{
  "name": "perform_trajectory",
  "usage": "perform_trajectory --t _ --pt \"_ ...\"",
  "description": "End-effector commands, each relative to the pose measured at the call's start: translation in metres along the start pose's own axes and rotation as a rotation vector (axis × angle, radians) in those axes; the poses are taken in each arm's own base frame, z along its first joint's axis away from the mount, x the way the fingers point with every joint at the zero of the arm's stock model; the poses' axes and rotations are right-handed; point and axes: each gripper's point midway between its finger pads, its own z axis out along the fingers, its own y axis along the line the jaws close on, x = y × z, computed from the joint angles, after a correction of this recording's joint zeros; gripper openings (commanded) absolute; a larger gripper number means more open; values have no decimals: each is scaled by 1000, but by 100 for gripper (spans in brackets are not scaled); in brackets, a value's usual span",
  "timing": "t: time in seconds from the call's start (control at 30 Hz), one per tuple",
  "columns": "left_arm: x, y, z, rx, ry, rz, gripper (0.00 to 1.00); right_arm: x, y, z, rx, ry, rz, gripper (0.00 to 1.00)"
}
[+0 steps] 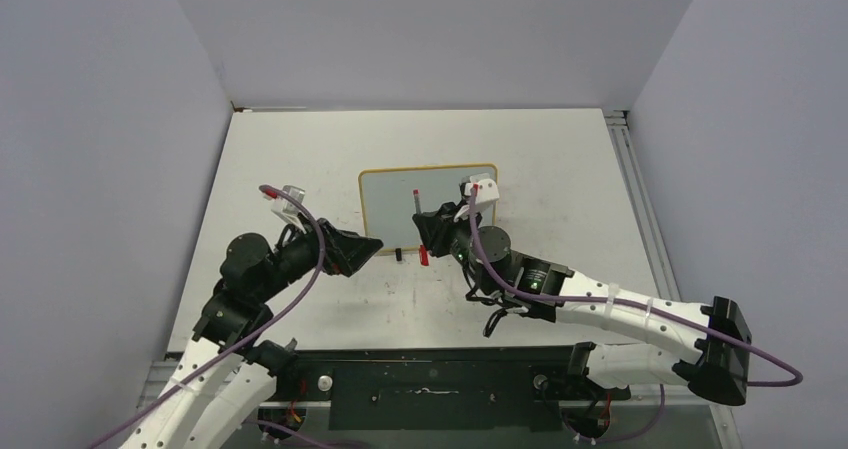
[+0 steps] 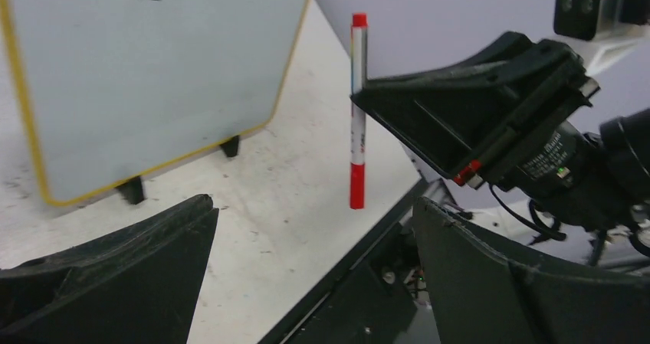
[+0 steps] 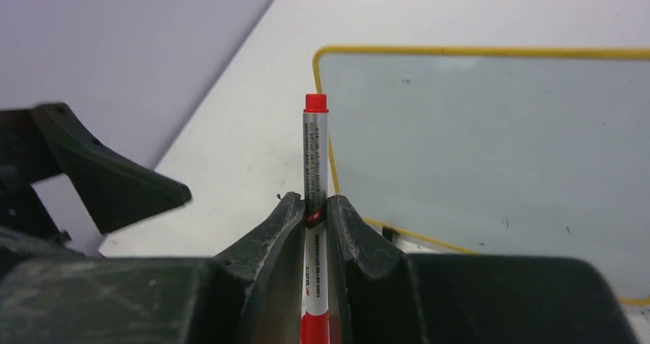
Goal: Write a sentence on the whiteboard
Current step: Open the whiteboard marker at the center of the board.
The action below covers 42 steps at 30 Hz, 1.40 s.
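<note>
The whiteboard point(image 1: 395, 204) stands on the table with a yellow frame and a pale face point(image 2: 146, 76) point(image 3: 498, 145). No sentence is in view on it. My right gripper point(image 1: 432, 233) point(image 3: 314, 202) is shut on a white marker point(image 3: 315, 152) at mid-barrel, in front of the board's near edge. The marker point(image 2: 358, 106) hangs off the table, its long red cap point(image 1: 424, 257) at the near end and its small red butt at the far end. My left gripper point(image 1: 372, 247) point(image 2: 313, 202) is open and empty, just left of the marker's cap.
Two small black feet point(image 1: 398, 255) hold up the board's near edge. Grey walls close in the table on three sides. A metal rail point(image 1: 630, 169) runs along the right edge and a black base plate point(image 1: 430, 389) along the front. Faint scuffs mark the tabletop.
</note>
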Motion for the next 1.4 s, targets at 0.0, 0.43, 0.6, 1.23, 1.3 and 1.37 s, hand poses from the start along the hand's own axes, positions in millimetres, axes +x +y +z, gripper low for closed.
perform_trajectory --t 0.0,0.43,0.6,1.23,1.3,1.37 --pt "-15 -65 9 255 -55 -65 100 -59 15 -9 -41 -202 154 5" --pt "32 -107 52 306 35 -54 81 -88 29 -25 -122 -269 254 5" --pt "23 -111 54 312 -2 -73 64 -86 32 -28 -148 -260 268 5" --pt "25 -104 50 267 34 -11 0 -76 21 -32 -108 -223 248 31" --pt "27 -96 48 229 54 42 0 -77 14 -36 -84 -220 231 57" --pt "30 -86 46 185 95 110 0 -78 6 -42 -46 -205 204 77"
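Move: The right hand holds the marker upright near its middle, with the red cap about 6 cm below the hand point and 1 cm to its right. From the open left hand that cap is some 13 cm to the right, 2 cm back and 6 cm below. The whiteboard's middle lies about 12 cm ahead, 13 cm right and 27 cm below the left hand; the nearer black clip is roughly 4 cm right, 1 cm back and 26 cm below it. Sweeping about 11 cm to the right and slightly back, the left hand turns some 15 degrees clockwise and shuts its wide-open fingers on the marker's red cap. Meanwhile the right hand lifts the marker about 8 cm, rolling its left side up to bring the cap to the left hand's height, then holds nearly still and finally spreads its fingers to release the barrel. ##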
